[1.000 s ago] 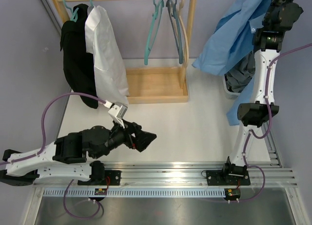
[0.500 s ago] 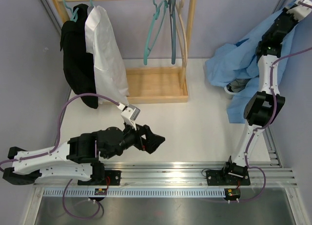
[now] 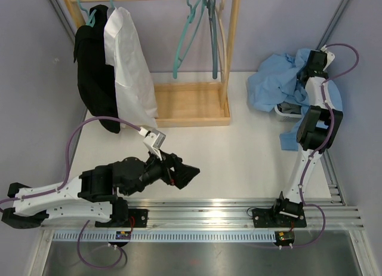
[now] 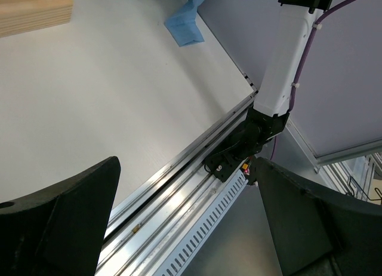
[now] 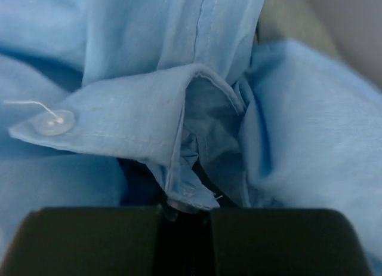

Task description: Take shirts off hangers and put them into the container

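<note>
The light blue shirt [image 3: 276, 83] lies bunched over the container [image 3: 282, 111], a white basket at the right wall with grey cloth [image 3: 292, 106] showing in it. My right gripper [image 3: 303, 76] is buried in the blue fabric. In the right wrist view it [image 5: 185, 209] is shut on a buttoned fold of the light blue shirt [image 5: 143, 103]. A black shirt [image 3: 95, 70] and a white shirt [image 3: 129, 67] hang on teal hangers [image 3: 89, 13] at the left of the rail. My left gripper [image 3: 191, 174] hovers open over the near table, holding nothing.
Bare teal hangers [image 3: 182, 46] and a pale wooden one [image 3: 225, 37] hang at the right end of the wooden rack [image 3: 191, 106]. A blue sleeve [image 4: 186, 22] trails onto the table beside the basket. The right arm's post [image 4: 289, 55] rises from the front rail [image 3: 239, 213].
The right arm has come down from high up, bringing the light blue shirt onto the basket. The left gripper has drifted slightly right and stayed open.
</note>
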Motion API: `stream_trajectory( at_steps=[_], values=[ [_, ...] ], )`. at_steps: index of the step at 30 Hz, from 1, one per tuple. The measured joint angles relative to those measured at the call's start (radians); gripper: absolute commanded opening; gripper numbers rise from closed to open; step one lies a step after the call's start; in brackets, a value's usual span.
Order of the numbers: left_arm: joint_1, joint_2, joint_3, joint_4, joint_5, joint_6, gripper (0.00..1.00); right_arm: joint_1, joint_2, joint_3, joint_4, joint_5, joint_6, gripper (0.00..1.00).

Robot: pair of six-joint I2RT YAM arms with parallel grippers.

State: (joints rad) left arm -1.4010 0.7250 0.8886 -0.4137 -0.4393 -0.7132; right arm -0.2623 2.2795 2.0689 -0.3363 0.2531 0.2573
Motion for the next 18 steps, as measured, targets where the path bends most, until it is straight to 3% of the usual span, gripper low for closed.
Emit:
stream_trajectory(
  at_steps=[6,10,11,14,16,17,18],
  values=[
    [0.000,-0.018,-0.009,0.018,0.011,-0.010,0.99,-0.001,0.056,0.026,-0.172,-0.055,0.116,0.00],
    [0.000,-0.046,-0.026,0.018,0.017,-0.024,0.99,-0.001,0.100,0.036,-0.197,-0.074,0.166,0.00],
    [0.000,-0.051,-0.027,0.015,0.017,-0.026,0.99,-0.002,0.101,0.037,-0.197,-0.074,0.171,0.15],
    [0.000,-0.064,-0.027,0.011,0.017,-0.031,0.99,-0.002,0.104,0.066,-0.231,-0.075,0.193,0.44],
    [0.000,-0.071,-0.027,0.011,0.016,-0.034,0.99,-0.002,0.103,0.085,-0.256,-0.073,0.198,0.71],
    [0.000,-0.071,-0.027,0.011,0.017,-0.036,0.99,0.000,0.097,0.087,-0.260,-0.075,0.192,0.76],
    [0.000,-0.071,-0.027,0.011,0.016,-0.037,0.99,0.002,0.088,0.086,-0.268,-0.071,0.187,0.88]
  ],
)
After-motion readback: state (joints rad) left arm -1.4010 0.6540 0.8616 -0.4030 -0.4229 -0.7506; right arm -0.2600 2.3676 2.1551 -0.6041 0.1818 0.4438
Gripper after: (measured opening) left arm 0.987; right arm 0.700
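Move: My right hand is shut on the blue shirt, over the right far part of the container, whose middle is about 5 cm back, 5 cm to the left and some 12 cm below. The shirt's tail hangs out in front, roughly 26 cm back and 15 cm to the left; the rack's wooden base lies about 56 cm left and 12 cm back. From my left hand the container is some 43 cm ahead, 53 cm right and 27 cm down. With my right hand I lower the gripped blue shirt about 8 cm into the container, easing a little back and left and tilting the wrist some 15 degrees. At the bottom I open the fingers most of the way to let the cloth go, then start to rise a centimetre or so, the shirt still bunched around and between them. ##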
